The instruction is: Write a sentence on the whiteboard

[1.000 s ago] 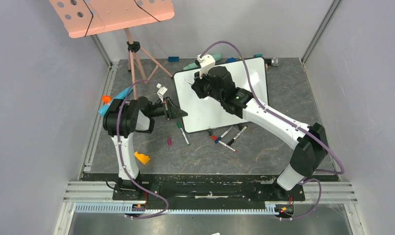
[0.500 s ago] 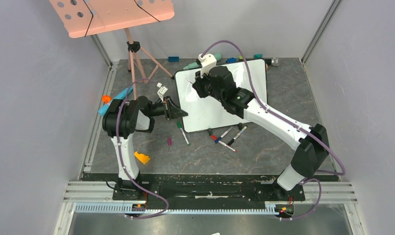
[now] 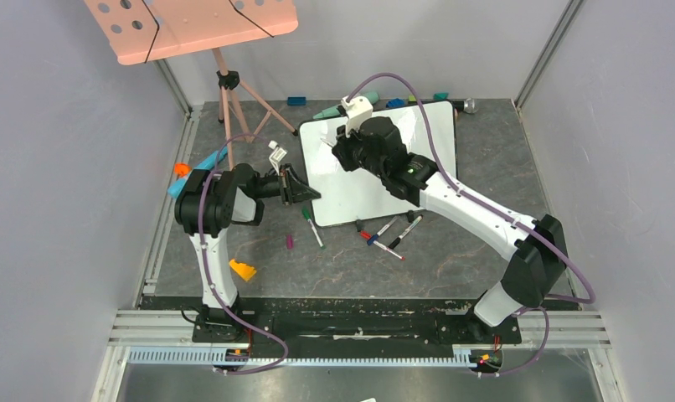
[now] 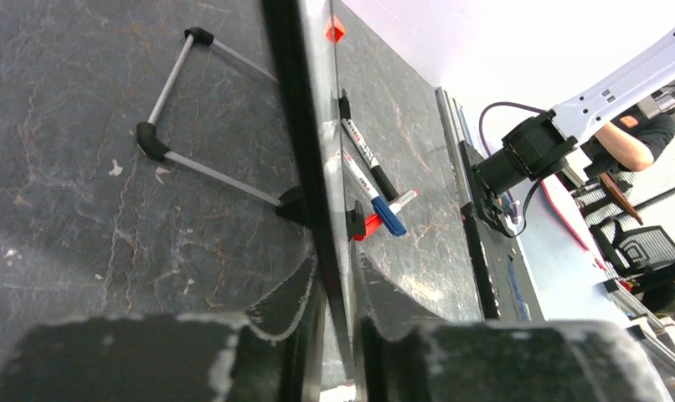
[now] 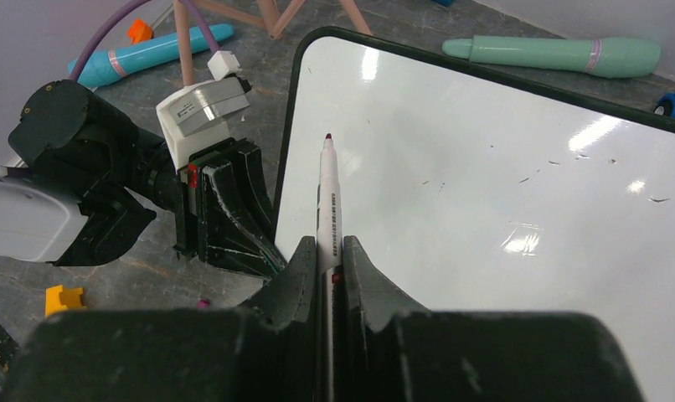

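The whiteboard [image 3: 344, 198] stands tilted on the dark table, its glossy face [image 5: 485, 167] bare except for a few small dark specks. The sentence is out of view. My right gripper [image 3: 334, 144] [image 5: 327, 243] hovers over the board's upper left part, shut on a white marker [image 5: 328, 193] whose dark red tip points at the board near its left edge. My left gripper [image 3: 306, 194] [image 4: 336, 260] sits at the board's left edge, and the dark frame [image 4: 305, 126] runs between its jaws. Thin gaps show on both sides of the frame, so the jaws stand slightly open.
A pink perforated board [image 3: 192, 25] on a tripod stands at the back left. Loose markers [image 3: 393, 234] lie in front of the whiteboard, with a green-capped one [image 3: 311, 224] and a magenta cap [image 3: 289, 242] nearby. A teal cylinder [image 5: 552, 54] and a blue one [image 5: 141, 54] lie behind.
My right arm has drifted a little to the right and toward the front, still carrying the marker. The left arm has stayed at the board's edge.
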You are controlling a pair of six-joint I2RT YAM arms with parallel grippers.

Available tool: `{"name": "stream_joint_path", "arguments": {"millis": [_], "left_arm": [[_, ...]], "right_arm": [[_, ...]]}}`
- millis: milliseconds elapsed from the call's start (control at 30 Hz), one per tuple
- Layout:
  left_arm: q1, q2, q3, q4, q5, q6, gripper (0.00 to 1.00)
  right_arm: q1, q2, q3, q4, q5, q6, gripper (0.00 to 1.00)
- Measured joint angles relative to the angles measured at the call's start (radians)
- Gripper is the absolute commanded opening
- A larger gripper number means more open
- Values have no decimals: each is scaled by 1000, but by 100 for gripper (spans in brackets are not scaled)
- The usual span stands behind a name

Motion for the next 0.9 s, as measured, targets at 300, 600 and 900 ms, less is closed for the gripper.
{"name": "stream_joint_path", "arguments": {"millis": [300, 600, 900], "left_arm": [[-6, 3, 12, -3, 8, -2, 2], [-6, 15, 18, -2, 4, -2, 2], [-6, 54, 51, -2, 1, -31, 2]], "right_arm": [[0, -5, -10, 0, 1, -1, 0], [0, -5, -9, 0, 1, -1, 0], [0, 11, 16, 0, 32, 21, 0]]}}
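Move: The whiteboard's middle lies roughly 14 cm right of the left hand, 8 cm ahead and slightly higher; the board's left edge is already between the parted fingers. The green marker lies some 6 cm back, 1 cm left and 10 cm below this hand, and the magenta cap about 9 cm back, 6 cm left. From the right hand, already holding its marker, the board's middle is around 10 cm right, 2 cm back and 12 cm below. The left hand shuts its parted fingers on the whiteboard's left edge right away and pinches it, holds almost still for a while, then carries the edge about 1 cm forward and nearly as far down, the wrist barely tipping. The right hand keeps its grip on the marker over the board's upper left part, staying nearly in place before it eases about half a centimetre forward and turns a touch clockwise at the end. ##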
